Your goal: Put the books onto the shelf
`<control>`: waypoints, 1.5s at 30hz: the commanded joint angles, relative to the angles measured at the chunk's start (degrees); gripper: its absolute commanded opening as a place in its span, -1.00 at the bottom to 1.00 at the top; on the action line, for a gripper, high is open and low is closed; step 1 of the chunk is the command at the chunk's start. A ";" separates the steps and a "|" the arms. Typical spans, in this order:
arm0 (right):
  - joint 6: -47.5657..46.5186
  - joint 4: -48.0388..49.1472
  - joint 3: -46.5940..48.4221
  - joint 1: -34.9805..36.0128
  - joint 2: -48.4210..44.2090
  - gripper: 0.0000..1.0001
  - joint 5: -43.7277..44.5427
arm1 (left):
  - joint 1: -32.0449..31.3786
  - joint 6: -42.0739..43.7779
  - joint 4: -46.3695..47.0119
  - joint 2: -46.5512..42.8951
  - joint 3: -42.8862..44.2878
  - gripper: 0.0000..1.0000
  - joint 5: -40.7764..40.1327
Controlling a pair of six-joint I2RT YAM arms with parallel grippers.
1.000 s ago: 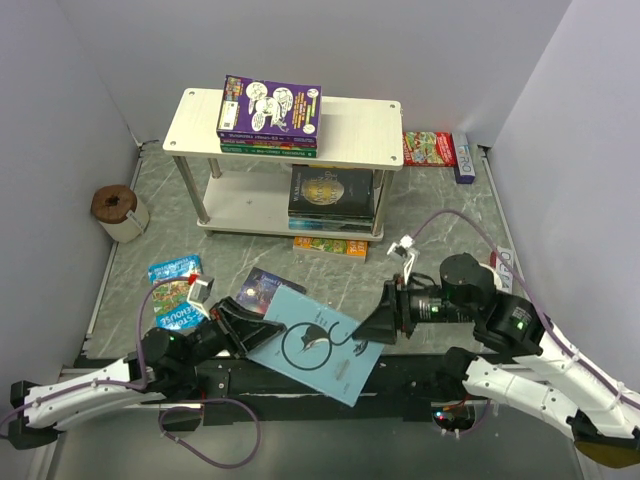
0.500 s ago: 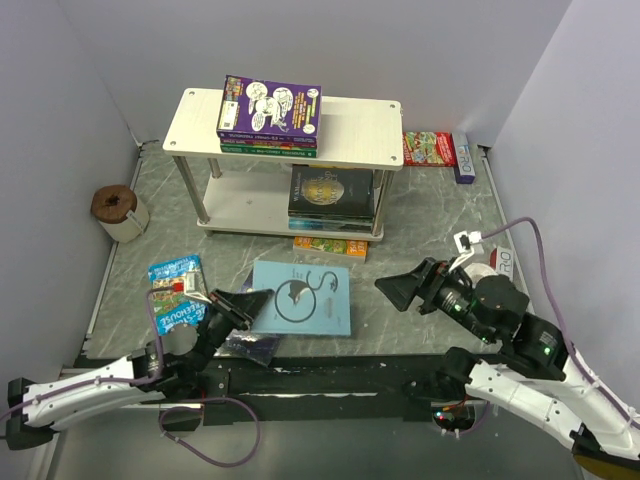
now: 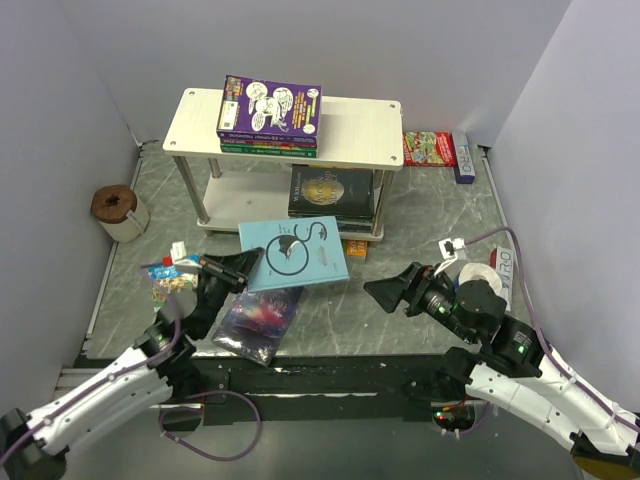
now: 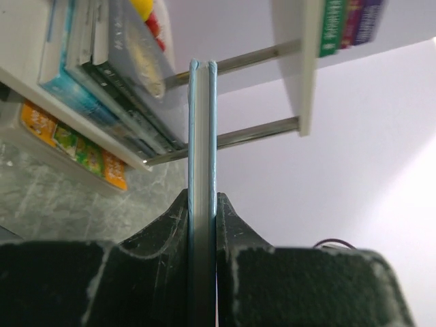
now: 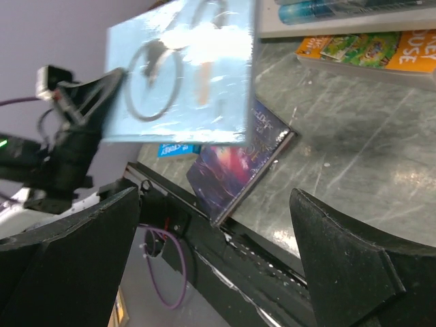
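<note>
My left gripper (image 3: 240,268) is shut on the near-left edge of a light blue book with a black swirl (image 3: 295,255), held flat above the table just in front of the shelf (image 3: 360,135). In the left wrist view this book (image 4: 202,122) stands edge-on between the fingers (image 4: 170,225), aimed at the shelf posts. My right gripper (image 3: 385,290) is open and empty, to the right of the book. A purple book (image 3: 270,105) tops a stack on the shelf's top board. A black book (image 3: 330,190) with a gold disc lies on the lower board. Another dark book (image 3: 258,315) lies on the table.
A colourful book (image 3: 165,275) lies under the left arm. An orange-green book (image 3: 330,245) pokes out from under the shelf. A red flat box (image 3: 430,148) sits back right and a tape roll (image 3: 120,212) stands at the left wall.
The right gripper let go of the light blue book, opened wide and drew back to the right. The left gripper carried the book toward the shelf.
</note>
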 commanded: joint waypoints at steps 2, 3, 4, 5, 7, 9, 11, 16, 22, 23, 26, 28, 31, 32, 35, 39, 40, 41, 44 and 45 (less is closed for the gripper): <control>0.44 4.68 0.47 -0.16 -1.67 0.95 1.92 | 12.60 -8.92 21.17 10.32 1.89 -0.98 25.94; 0.35 4.85 0.47 -0.16 -1.76 0.94 1.83 | 14.44 -8.92 23.10 11.55 2.59 -0.98 28.65; 0.26 5.12 0.12 -0.16 -1.76 0.94 1.48 | 15.06 -8.57 26.86 13.83 2.86 -0.98 30.16; 0.35 5.29 0.12 -0.16 -1.59 0.94 1.57 | 15.77 -8.66 28.99 14.81 3.12 -0.98 31.30; 0.00 5.38 -0.23 -0.16 -1.23 0.94 1.74 | 17.70 -8.83 34.42 17.17 3.74 -0.98 34.46; -0.18 5.73 -0.58 -0.16 -1.06 0.94 2.36 | 20.06 -8.75 35.51 18.68 4.70 -0.98 35.79; -0.71 6.26 -0.93 -0.24 -0.88 0.93 3.41 | 21.92 -9.18 38.14 22.10 5.41 -0.98 38.60; -2.20 6.79 -0.14 -0.33 0.17 0.93 5.70 | 26.84 -11.47 47.11 32.98 7.78 -0.98 43.88; -4.31 7.23 1.08 -0.42 0.70 0.92 8.77 | 28.25 -8.13 50.27 43.18 14.28 -0.98 48.54; -4.66 7.23 1.17 -0.42 0.87 0.91 9.04 | 28.60 -8.22 50.89 44.51 15.50 -0.98 48.80; -5.19 7.05 1.44 -0.42 0.88 0.91 9.65 | 29.48 -9.36 54.40 49.34 17.70 -0.98 50.03; -5.54 6.97 1.44 -0.51 0.70 0.91 10.09 | 30.18 -10.76 57.12 53.02 18.59 -0.98 50.65; -5.81 6.18 1.53 -0.51 0.70 0.91 10.71 | 30.54 -12.17 60.02 58.03 20.87 -0.98 51.61; -5.98 6.17 1.61 -0.51 0.27 0.91 11.06 | 30.54 -12.52 60.73 59.28 22.01 -0.97 51.79; -6.60 5.47 1.88 -0.51 -0.26 0.91 11.85 | 30.54 -13.32 62.40 63.41 24.03 -0.97 51.79; -7.04 4.42 2.32 -0.42 -0.97 0.90 12.82 | 30.54 -13.06 63.29 68.15 26.32 -0.97 50.92; -7.04 4.07 2.32 -0.51 -1.23 0.90 12.99 | 30.54 -13.05 63.55 68.69 26.50 -0.97 50.48; -7.21 4.15 2.32 -0.51 -1.32 0.90 13.08 | 30.54 -12.97 63.64 69.13 26.94 -0.97 49.52; -7.12 3.89 2.14 -0.42 -1.50 0.90 13.52 | 30.54 -12.18 63.20 70.54 27.64 -0.97 47.32; -7.04 3.89 2.06 -0.51 -1.50 0.90 13.61 | 30.63 -11.39 61.98 70.97 27.82 -0.97 46.70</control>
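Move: The light-blue book is already pinched by its left edge in the left hand. The black book topping the lower-shelf stack, where it is headed, lies about 23 cm ahead, 16 cm right and 8 cm below. Of the left hand, the purple book pile on the upper board is some 24 cm ahead, 2 cm right and 14 cm higher; the orange book under the shelf is 15 cm ahead, 16 cm right and 24 cm down. From the right hand, that black book is roughly 30 cm ahead, 10 cm left and 8 cm below. Keeping its pinch on the light-blue book's left edge, the left hand carries it forward about 17 cm and some 6 cm right, in between the two boards towards the black book. It dips slightly, rises, then sinks again to end near its starting height, while turning about 20 degrees clockwise. The empty, wide-open right hand eases about 4 cm forward and right. ##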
